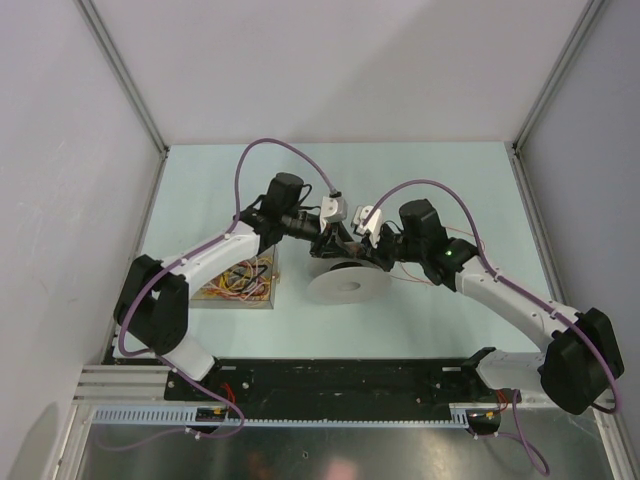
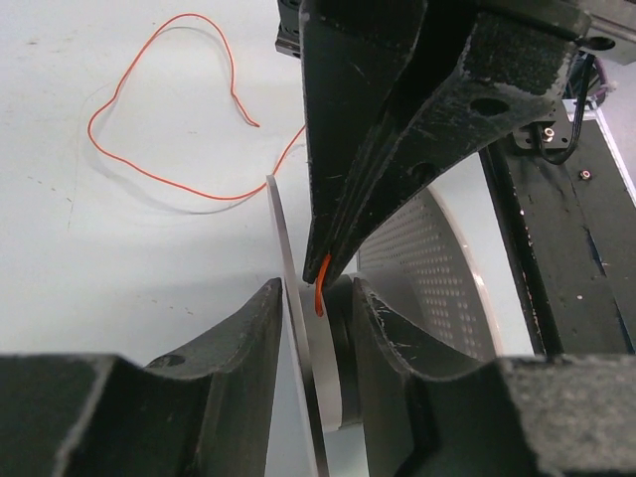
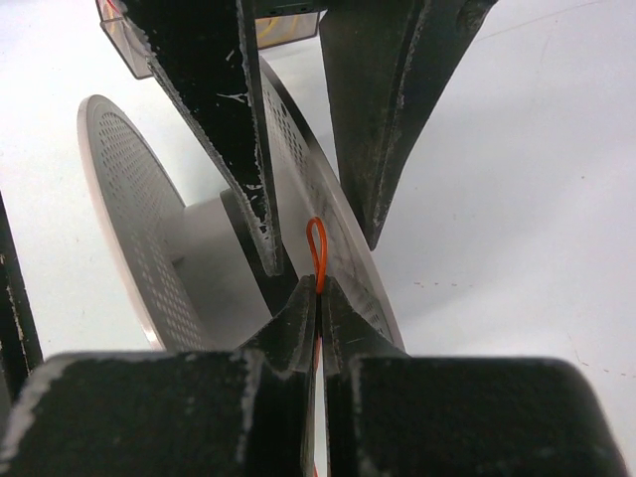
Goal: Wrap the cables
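An orange cable (image 2: pixel 169 179) lies looped on the table and runs to the white perforated spool (image 1: pixel 347 286), which stands on its edge. My right gripper (image 3: pixel 318 290) is shut on a small loop at the end of the orange cable (image 3: pixel 317 248), held between the spool's flanges (image 3: pixel 119 199) beside the hub. In the left wrist view the right gripper (image 2: pixel 323 273) comes down from above with the orange tip in it. My left gripper (image 2: pixel 316 290) is open and straddles one thin flange (image 2: pixel 286 258), with one finger by the hub.
A clear box (image 1: pixel 238 286) of tangled yellow, orange and red cables sits left of the spool under the left arm. Purple hoses arch over both arms. A black rail (image 1: pixel 350 378) runs along the near edge. Grey walls enclose the table.
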`<action>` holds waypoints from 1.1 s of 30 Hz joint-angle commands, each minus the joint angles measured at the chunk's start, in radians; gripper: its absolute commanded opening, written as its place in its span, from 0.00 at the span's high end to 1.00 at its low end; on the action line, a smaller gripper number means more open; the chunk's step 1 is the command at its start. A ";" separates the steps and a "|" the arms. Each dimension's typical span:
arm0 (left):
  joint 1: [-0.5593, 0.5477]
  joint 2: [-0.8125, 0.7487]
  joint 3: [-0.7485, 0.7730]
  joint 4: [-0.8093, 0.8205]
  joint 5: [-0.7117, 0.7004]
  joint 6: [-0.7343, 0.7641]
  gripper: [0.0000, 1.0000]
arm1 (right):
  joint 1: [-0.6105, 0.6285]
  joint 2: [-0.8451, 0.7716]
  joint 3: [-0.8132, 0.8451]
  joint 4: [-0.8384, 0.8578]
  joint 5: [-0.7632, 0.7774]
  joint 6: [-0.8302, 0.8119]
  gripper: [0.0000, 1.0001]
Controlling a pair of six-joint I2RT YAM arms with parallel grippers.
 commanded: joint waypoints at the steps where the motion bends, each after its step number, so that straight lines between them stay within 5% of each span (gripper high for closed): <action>1: -0.006 0.007 -0.003 0.037 -0.015 -0.019 0.62 | 0.002 0.010 0.000 0.036 -0.016 0.011 1.00; 13: -0.009 0.004 -0.023 0.044 -0.029 -0.015 0.72 | 0.003 0.022 0.000 0.061 -0.002 0.029 1.00; 20: -0.011 0.003 -0.026 0.044 -0.035 -0.004 0.92 | 0.001 0.029 0.000 0.062 0.002 0.037 1.00; 30: 0.004 -0.014 -0.035 0.044 -0.049 0.030 1.00 | -0.050 -0.073 0.001 -0.075 -0.007 0.033 0.57; 33: 0.005 -0.019 -0.037 0.044 -0.043 0.042 1.00 | -0.074 -0.125 0.000 -0.123 -0.018 0.029 0.51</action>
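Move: The cable's doubled-over end is already in the right fingers, sticking out just past their tips, about 2 cm to the right of the left hand point and 1 cm below it. The spool's far rim runs between the open left fingers, some 1 cm ahead of both the left and right hand points. From the left hand, the spool's hub lies about 4 cm back and 9 cm down, and the near flange about 7 cm back and equally low. The cable end, held against the inner side of the spool's far rim, is taken over by the left hand: its fingers sink about 1 cm and shut, pinching cable and rim together, then ease about 1 cm forward. The right hand holds almost still until that grip is shut, then opens to nearly half, lets the cable go and backs off about 1.5 cm to the right and slightly back. ##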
